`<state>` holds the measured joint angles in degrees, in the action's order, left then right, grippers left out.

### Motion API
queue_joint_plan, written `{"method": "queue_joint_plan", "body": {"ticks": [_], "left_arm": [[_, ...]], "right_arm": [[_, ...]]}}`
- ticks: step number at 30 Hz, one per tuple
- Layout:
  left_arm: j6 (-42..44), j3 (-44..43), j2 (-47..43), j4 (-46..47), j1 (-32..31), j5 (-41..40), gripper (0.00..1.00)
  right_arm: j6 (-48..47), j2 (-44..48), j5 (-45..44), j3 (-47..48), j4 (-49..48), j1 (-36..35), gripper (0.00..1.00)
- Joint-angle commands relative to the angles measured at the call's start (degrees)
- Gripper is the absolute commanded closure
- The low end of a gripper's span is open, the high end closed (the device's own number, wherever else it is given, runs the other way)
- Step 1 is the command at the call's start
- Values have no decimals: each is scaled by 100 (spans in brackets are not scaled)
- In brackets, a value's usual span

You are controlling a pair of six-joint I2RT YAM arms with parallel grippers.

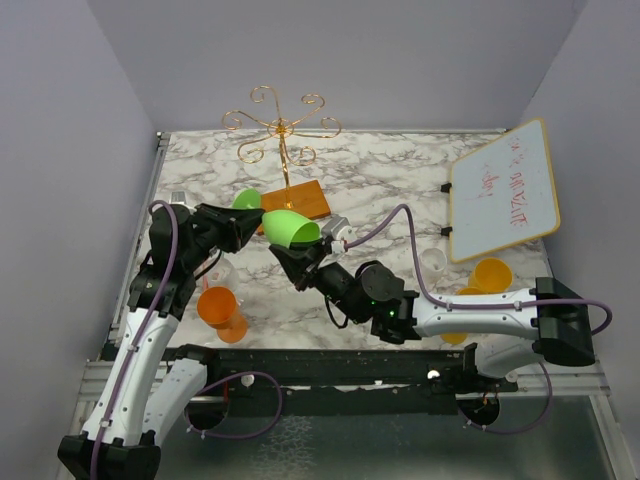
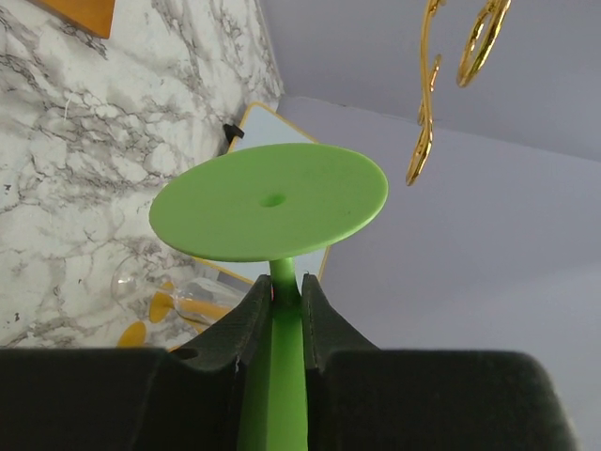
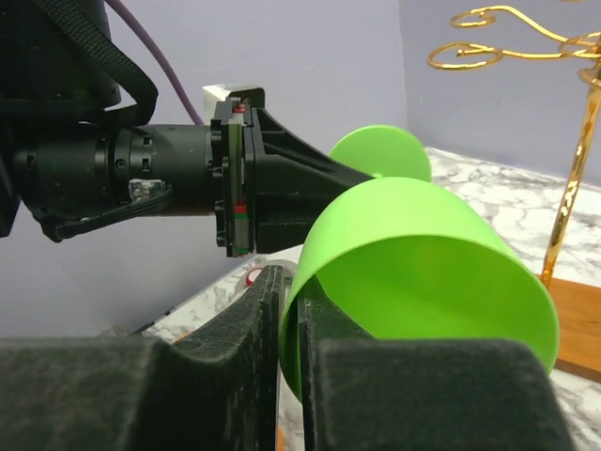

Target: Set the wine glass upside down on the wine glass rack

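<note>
A green wine glass point(image 1: 290, 228) hangs on its side above the marble table, held between both arms. My left gripper point(image 1: 252, 215) is shut on its stem just under the round foot point(image 2: 272, 199), with the fingers point(image 2: 249, 319) pressed against the green stem. My right gripper point(image 3: 293, 282) straddles the bowl's rim point(image 3: 423, 254), one finger inside and one outside, with a thin gap showing beside the wall. The wine glass rack point(image 1: 283, 125), gold wire scrolls on an orange-brown wooden base point(image 1: 305, 200), stands just behind the glass. Its scrolls point(image 2: 427, 122) hang above the foot.
An orange glass point(image 1: 220, 308) sits by the left arm. More orange glasses point(image 1: 490, 273) and a clear one point(image 1: 432, 260) lie at the right. A whiteboard point(image 1: 503, 190) leans at the right wall. The left arm's wrist point(image 3: 169, 178) sits close ahead of my right gripper.
</note>
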<state>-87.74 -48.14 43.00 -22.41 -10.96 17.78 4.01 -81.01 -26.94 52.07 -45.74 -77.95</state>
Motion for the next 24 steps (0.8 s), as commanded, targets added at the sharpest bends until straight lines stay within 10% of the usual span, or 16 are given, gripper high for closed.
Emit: {"method": "queue_joint_plan", "body": {"ticks": [1, 5, 24], "left_arm": [[-467, -11, 29, 570, -20, 45, 100], [-287, -26, 106, 747, -20, 30, 100], [2687, -542, -101, 350, -1, -1129, 100]], "right_arm": [[529, 120, 393, -45, 168, -153, 77], [775, 245, 113, 29, 428, -154, 59], [1594, 1883, -782, -723, 1407, -152, 40]]}}
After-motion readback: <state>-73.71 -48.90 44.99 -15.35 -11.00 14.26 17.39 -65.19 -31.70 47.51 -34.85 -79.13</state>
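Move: The left hand already holds the green wine glass by its stem, with the middle of the wine glass rack's top some 16 cm ahead, 6 cm right and 7 cm above. The clear glass stands about 5 cm back and 10 cm left of that hand, the orange glass 13 cm back and 10 cm left, both some 22 cm lower. The right hand still pinches the wine glass's rim, the glass's middle about 5 cm ahead, 5 cm left and level with it. Open the right gripper wide to let go of the rim, edging back a little, then pull it right about 6 cm and up 3 cm, clear of the bowl. Keep the left gripper shut on the stem; ease it forward and up towards the rack, a couple of centimetres each way at most, rolling its left side up and tilting its fingertips up, some 15 degrees in all, so the bowl swings mouth-down. ##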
